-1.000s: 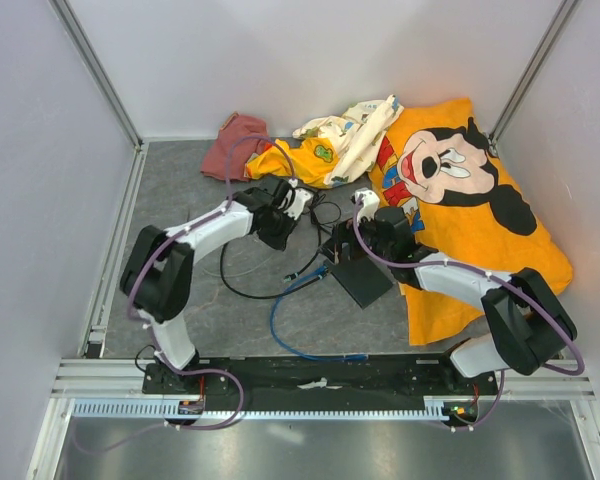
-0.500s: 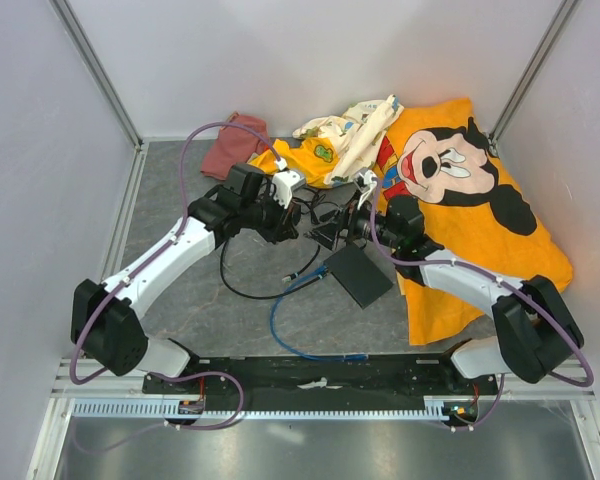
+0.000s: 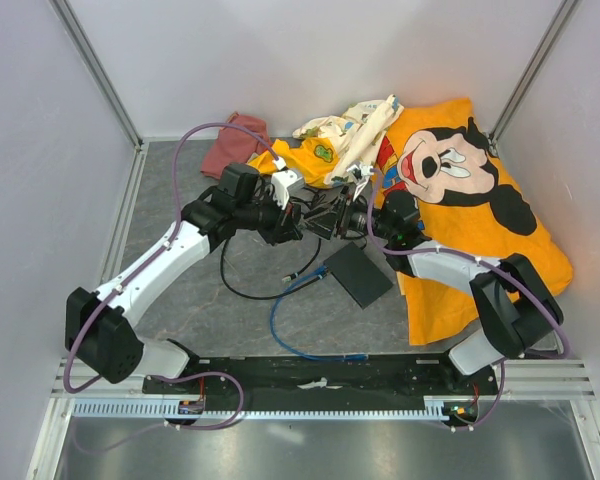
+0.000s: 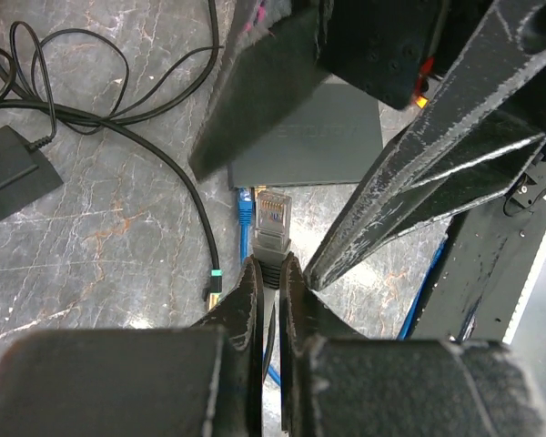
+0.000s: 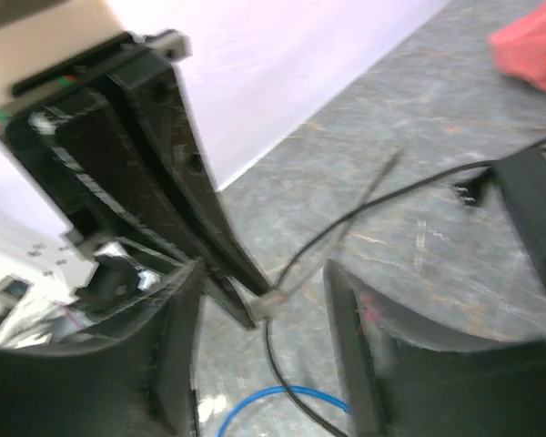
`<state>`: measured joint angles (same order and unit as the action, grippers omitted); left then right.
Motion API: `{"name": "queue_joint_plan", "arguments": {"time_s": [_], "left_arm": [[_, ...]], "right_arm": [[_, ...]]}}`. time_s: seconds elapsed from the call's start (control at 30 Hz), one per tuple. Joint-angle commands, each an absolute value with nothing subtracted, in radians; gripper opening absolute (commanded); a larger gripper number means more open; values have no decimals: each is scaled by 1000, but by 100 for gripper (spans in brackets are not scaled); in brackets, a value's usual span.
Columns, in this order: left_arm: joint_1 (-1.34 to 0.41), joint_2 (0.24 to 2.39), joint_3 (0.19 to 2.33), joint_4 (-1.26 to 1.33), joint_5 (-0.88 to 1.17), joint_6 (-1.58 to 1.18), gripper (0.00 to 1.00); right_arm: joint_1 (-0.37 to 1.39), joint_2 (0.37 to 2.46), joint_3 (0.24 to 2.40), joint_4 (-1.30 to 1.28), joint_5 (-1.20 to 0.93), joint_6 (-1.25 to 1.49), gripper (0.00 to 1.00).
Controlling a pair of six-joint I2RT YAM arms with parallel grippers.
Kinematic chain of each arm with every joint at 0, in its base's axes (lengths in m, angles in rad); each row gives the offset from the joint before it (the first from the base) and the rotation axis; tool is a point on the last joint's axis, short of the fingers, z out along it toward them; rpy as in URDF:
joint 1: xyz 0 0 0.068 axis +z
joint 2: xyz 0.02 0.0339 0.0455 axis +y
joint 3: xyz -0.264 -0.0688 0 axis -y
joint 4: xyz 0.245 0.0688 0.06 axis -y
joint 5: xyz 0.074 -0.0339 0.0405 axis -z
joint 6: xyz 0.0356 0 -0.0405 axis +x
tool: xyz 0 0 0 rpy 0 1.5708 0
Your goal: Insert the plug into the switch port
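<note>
My left gripper (image 4: 268, 273) (image 3: 306, 218) is shut on a grey-booted connector (image 4: 271, 228) with a clear tip, held above the table. This connector is the plug; the end of the bright-blue cable (image 3: 285, 335), just beyond it, is already in the switch (image 4: 318, 146) (image 3: 358, 274), a flat black box whose ports I cannot see. My right gripper (image 5: 264, 355) (image 3: 332, 215) is open, its fingers (image 5: 177, 346) standing either side of the left fingertips and the grey connector (image 5: 273, 303) without touching it.
Thin black cables (image 4: 118, 118) loop over the grey table beside a black adapter (image 4: 9, 182). An orange Mickey Mouse cloth (image 3: 460, 190), a pale printed cloth (image 3: 350, 130) and a red cloth (image 3: 230, 145) lie at the back and right.
The left arm stretched out, holding its connector near the centre. The right gripper moved left off the switch towards the left fingertips, and its jaws have narrowed.
</note>
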<state>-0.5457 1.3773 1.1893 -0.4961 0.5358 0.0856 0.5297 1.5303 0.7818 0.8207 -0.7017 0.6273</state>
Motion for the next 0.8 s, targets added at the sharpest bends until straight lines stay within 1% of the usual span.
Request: {"name": "queue_joint_plan", "arguments": {"time_s": [0.0, 0.03, 0.13, 0.3, 0.47, 0.5, 0.53, 0.6, 0.63, 0.67, 0.7, 0.77], "left_arm": [[-552, 1347, 1187, -437, 607, 58, 2], [-552, 1347, 1187, -434, 609, 55, 2], [-552, 1342, 1184, -420, 615, 51, 2], [-551, 1315, 1160, -379, 627, 29, 2], [-551, 1290, 1138, -345, 617, 8, 2], [-549, 1284, 1135, -341, 614, 9, 2], [-549, 1281, 1131, -338, 612, 9, 2], [-549, 1276, 1118, -318, 611, -20, 2], [-549, 1273, 1114, -308, 607, -24, 2], [-549, 1272, 1106, -296, 601, -34, 2], [-549, 1272, 1104, -295, 595, -38, 3], [-551, 1269, 1101, -296, 554, -55, 10]], "right_arm": [[526, 1557, 807, 979, -765, 684, 56], [525, 1562, 805, 988, -768, 698, 50], [526, 1571, 798, 1008, -775, 709, 43], [526, 1580, 767, 1048, -775, 729, 41], [522, 1585, 742, 1106, -769, 753, 32], [522, 1585, 735, 1117, -767, 765, 29], [522, 1585, 730, 1127, -765, 772, 24], [522, 1588, 724, 1153, -767, 793, 17], [522, 1589, 723, 1161, -767, 798, 7], [522, 1588, 718, 1170, -764, 802, 2], [520, 1585, 715, 1170, -758, 807, 0], [520, 1563, 706, 1157, -732, 811, 0]]}}
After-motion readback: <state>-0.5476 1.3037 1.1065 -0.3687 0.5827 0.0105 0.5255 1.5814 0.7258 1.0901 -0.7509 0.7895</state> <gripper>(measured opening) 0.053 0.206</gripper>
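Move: The plug, still held in the left fingertips, has its head about 1 cm ahead of the left hand's grip point, 2 cm right and 1 cm below. From the right hand it lies between the open jaws, about 1 cm back, 1 cm left and 1 cm below. The switch lies roughly 2 cm back, 11 cm right and 18 cm below the right hand; the black power adapter is some 13 cm ahead, 6 cm left and as low. The plug's head is taken between the right fingers, which close from well open to a narrow gap and seem to pinch it, while the right hand eases back and up by about 1.5 cm and rolls slightly. The left hand keeps its grip just behind the head, rising about 1.5 cm and drifting slightly back with a tilt of some 5 degrees. ##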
